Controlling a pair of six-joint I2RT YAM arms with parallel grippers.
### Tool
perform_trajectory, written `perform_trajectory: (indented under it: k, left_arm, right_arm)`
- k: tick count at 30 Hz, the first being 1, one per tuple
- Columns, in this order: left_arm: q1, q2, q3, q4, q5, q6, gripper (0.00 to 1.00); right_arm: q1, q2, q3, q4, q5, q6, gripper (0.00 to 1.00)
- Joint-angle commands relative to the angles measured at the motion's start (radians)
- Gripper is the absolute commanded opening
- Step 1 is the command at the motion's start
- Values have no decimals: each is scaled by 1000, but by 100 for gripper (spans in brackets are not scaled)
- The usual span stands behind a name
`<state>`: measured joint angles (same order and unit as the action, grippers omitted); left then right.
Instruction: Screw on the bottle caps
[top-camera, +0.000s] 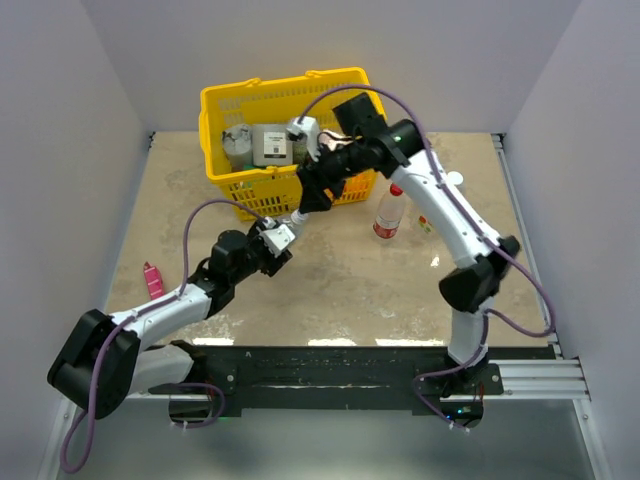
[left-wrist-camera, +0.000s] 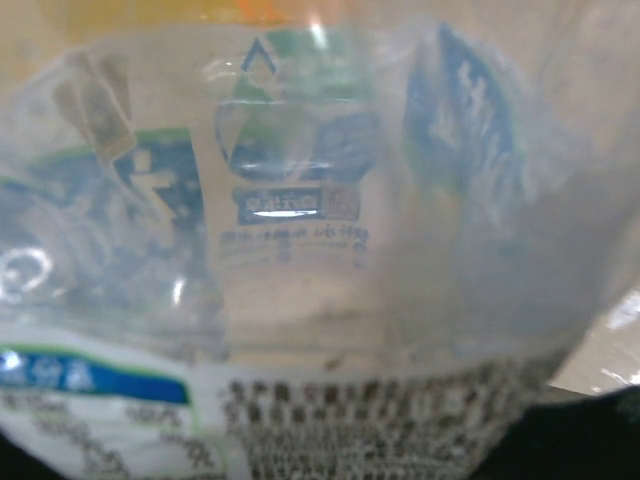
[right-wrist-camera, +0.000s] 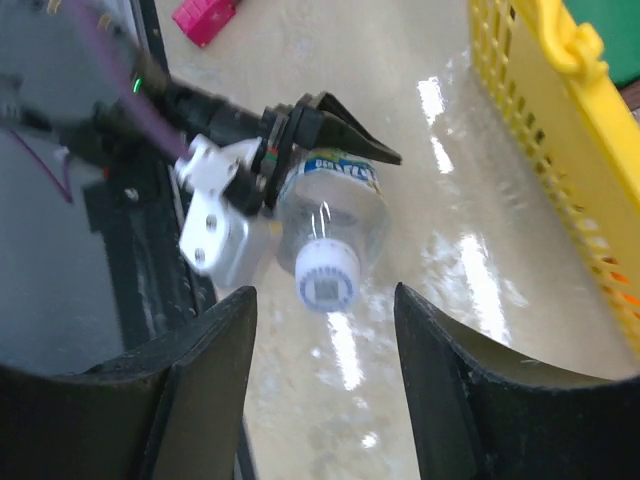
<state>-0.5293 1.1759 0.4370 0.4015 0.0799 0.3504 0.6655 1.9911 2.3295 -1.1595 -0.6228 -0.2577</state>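
Note:
My left gripper is shut on a short clear bottle with a bluish label, held tilted above the table. That label fills the left wrist view, where my own fingers are hidden. A white cap sits on the bottle's neck. My right gripper is open, its two fingers standing apart on either side of the cap without touching it. In the top view the right gripper hangs just beyond the bottle's capped end. A slim red-labelled bottle stands upright at mid-table with a red cap on it.
The yellow basket with jars and packets stands at the back, right behind the right gripper. A pink tube lies at the left. A small white round thing lies at the right behind the right arm.

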Motion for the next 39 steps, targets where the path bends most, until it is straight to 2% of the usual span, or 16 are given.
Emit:
perform_trajectory:
  k: [1,2,5,7,13,20,26,29,30,31,32,33,35,36,38,39]
  left_arm:
    - [6,-33,26,-15,248,-13,0]
    - [6,-36,32,-23,315,16,0]
    - [8,-38,67,-82,427,79,0]
    - [9,-29,88,-128,469,105,0]
    - [9,-1,169,-245,547,258,0]
    - [8,-5,203,-282,534,329,0]
    - [6,-9,203,-270,538,308,0]
    - [6,-5,200,-259,537,300,0]
    - [6,-4,200,-251,534,295,0]
    - [6,-1,200,-242,517,277,0]
    - [8,-1,198,-228,502,259,0]
    - [6,-2,198,-178,474,236,0]
    - [0,-13,174,-81,298,116,0]
    - [-1,-30,164,16,225,81,0]
    - [-14,-41,155,118,-16,9,0]
    - [-21,-42,157,144,-81,6,0]
  right_arm:
    - [-24,-299,-253,76,-58,-422,58]
    - [-20,-398,-391,124,-52,-499,57]
    - [37,-509,-557,133,17,-800,57]
    - [72,-531,-596,133,43,-930,57]
    - [132,-499,-581,58,51,-1164,56]
    - [148,-468,-569,23,60,-1270,54]
    - [148,-443,-532,6,60,-1267,36]
    - [149,-440,-527,-5,52,-1264,22]
    - [149,-439,-524,-8,48,-1249,9]
    - [148,-434,-512,-8,37,-1229,1]
    - [149,-422,-506,7,32,-1188,0]
    - [149,-413,-501,36,34,-1031,0]
    - [146,-359,-486,157,75,-788,0]
    - [144,-333,-473,178,105,-559,0]
    - [105,-270,-421,213,141,-314,0]
    - [82,-203,-403,212,126,-81,0]
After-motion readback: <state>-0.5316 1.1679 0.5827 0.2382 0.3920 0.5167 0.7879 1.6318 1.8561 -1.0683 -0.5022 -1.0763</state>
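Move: The white cap on the water bottle still held in the left gripper lies about 4 cm to the right gripper's left, some 2 cm back and 3 cm below it. From the right gripper, the red-capped bottle stands roughly 19 cm to the right and 5 cm farther out, and the yellow basket about 22 cm ahead and 3 cm left, both some 20 cm lower. From the left gripper the cap is about 4 cm ahead, 2 cm right and 10 cm above. Wind both hands back for another twist: swing the open right gripper back and right around 10 cm, unwinding its wrist, then ease left and down onto the white cap and pinch it. Meanwhile draw the held bottle back and right, slightly up, turning about 30 degrees clockwise. Then start both forward, right wrist turning clockwise, left counter-clockwise. ##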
